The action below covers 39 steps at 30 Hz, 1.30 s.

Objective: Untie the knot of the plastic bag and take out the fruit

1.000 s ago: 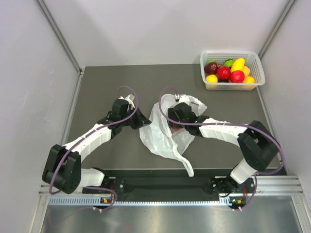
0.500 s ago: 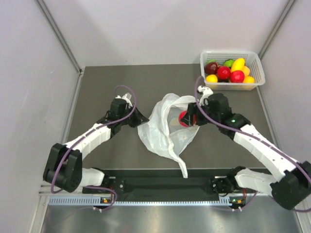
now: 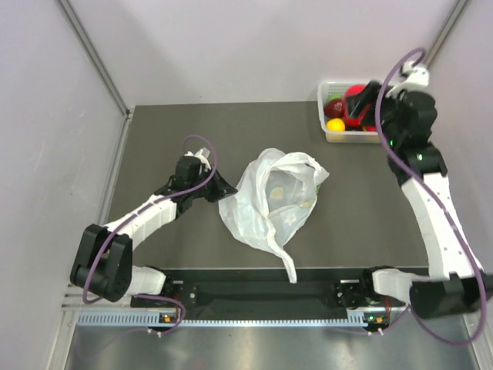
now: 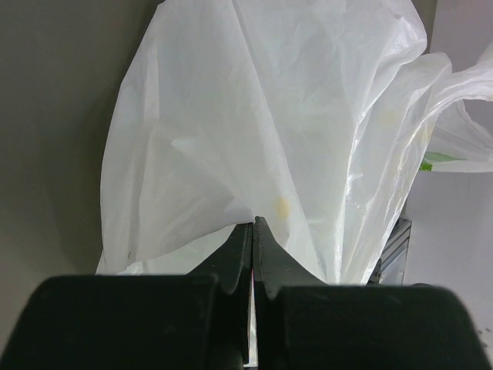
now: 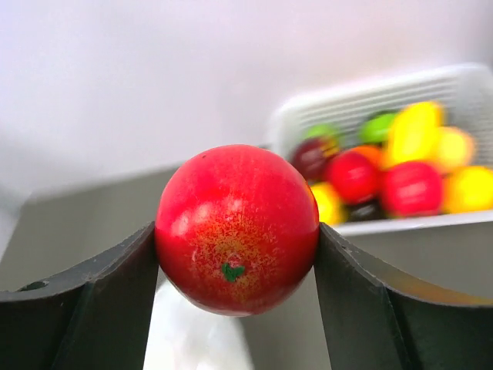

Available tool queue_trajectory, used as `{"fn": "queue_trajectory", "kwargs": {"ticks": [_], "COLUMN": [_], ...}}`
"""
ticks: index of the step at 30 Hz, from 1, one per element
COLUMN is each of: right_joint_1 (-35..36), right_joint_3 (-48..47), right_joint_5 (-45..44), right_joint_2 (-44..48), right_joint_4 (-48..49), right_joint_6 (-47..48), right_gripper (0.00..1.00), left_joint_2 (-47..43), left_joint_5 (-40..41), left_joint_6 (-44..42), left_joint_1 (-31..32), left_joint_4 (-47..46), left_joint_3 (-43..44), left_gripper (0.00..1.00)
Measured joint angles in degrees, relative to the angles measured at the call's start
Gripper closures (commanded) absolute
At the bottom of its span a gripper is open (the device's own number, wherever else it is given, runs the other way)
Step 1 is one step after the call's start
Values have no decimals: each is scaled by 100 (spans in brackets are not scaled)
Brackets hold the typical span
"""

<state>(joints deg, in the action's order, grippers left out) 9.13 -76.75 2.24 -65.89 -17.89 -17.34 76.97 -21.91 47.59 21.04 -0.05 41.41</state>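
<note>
The plastic bag (image 3: 269, 202) lies crumpled and open in the middle of the dark table. My left gripper (image 3: 224, 189) is shut on its left edge; in the left wrist view the fingertips (image 4: 253, 226) pinch the white film of the bag (image 4: 254, 116). My right gripper (image 3: 359, 105) is raised over the white basket (image 3: 343, 138) at the back right. It is shut on a glossy red round fruit (image 5: 237, 229), which fills the gap between the jaws of the gripper (image 5: 237, 240). From above, this fruit (image 3: 354, 95) shows beside the black fingers.
The basket (image 5: 339, 104) holds several fruits: red, yellow, green and a dark red one (image 3: 334, 106). Grey walls enclose the table on the left, back and right. The right arm's cable loops above the basket.
The right arm has lifted the red fruit out of the bag and carried it right and back to above the basket. The left gripper has kept its hold on the bag.
</note>
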Motion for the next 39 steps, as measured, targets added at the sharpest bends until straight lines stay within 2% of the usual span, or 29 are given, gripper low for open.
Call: {"fn": "queue_trajectory", "kwargs": {"ticks": [4, 7, 11, 13, 16, 19, 22, 23, 24, 34, 39], "right_joint_1": [-1102, -1753, -2345, -2538, -2785, -2931, -2970, -2964, -2953, -2911, -2796], "right_joint_3": [-800, -1488, -3193, -3838, -4360, -4492, -4520, -4520, -4520, -4920, -3821], "right_joint_5": [-909, -1239, -997, -785, -435, -111, 151, 232, 308, 667, 885], "right_joint_2": [-1508, -2761, -4601, -5200, -5788, -6067, -6218, -6242, -6255, -6017, -4638], "right_joint_4": [468, 476, 177, 9, -168, -302, -404, -444, -472, -693, -518], "right_joint_6": [-581, -894, -1130, -1237, -1399, -1491, -1539, -1539, -1550, -1456, -1255], "right_gripper": [100, 100, 100, 100, 91, 80, 53, 23, 1, 0, 0], "left_joint_2": [-92, -243, -466, -529, -581, -588, -588, -588, -588, -584, -584], "left_joint_5": [-94, -146, -188, -214, -273, -278, -282, -295, -299, -317, -278], "left_joint_6": [-94, -136, -216, -256, -289, -341, -382, -393, -404, -415, -485], "left_joint_1": [0, 0, 0, 0, 0, 0, 0, 0, 0, 0, 0], "left_joint_4": [11, 15, 13, 15, 17, 24, 39, 42, 37, 2, 7], "left_joint_3": [0, 0, 0, -11, -59, -118, -157, -160, -160, -184, -181], "left_gripper": [100, 100, 100, 100, 100, 100, 100, 100, 100, 100, 95]}}
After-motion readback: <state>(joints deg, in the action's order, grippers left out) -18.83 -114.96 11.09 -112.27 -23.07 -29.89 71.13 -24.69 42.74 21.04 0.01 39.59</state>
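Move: The right hand, holding the red fruit high up, has its goal, the free near right corner of the fruit basket, about 23 cm ahead, 26 cm to its right and 31 cm below. The yellow mango lies about 28 cm ahead and 17 cm right, the lemon 22 cm ahead and 4 cm right, both about 30 cm down. The bag is 10 cm back, 17 cm left and 35 cm down. From the left hand that corner is roughly 31 cm ahead, 56 cm right and 7 cm down. Sweeping quickly right and forward while sinking, some 25 cm each way and nearly 20 cm down, the right hand swings the held red fruit to the basket's near right corner, turning clockwise and tipping down. There its fingers open wide and let go, then it rises and starts back. The left hand lifts about 2 cm, still pinching the bag's edge. ##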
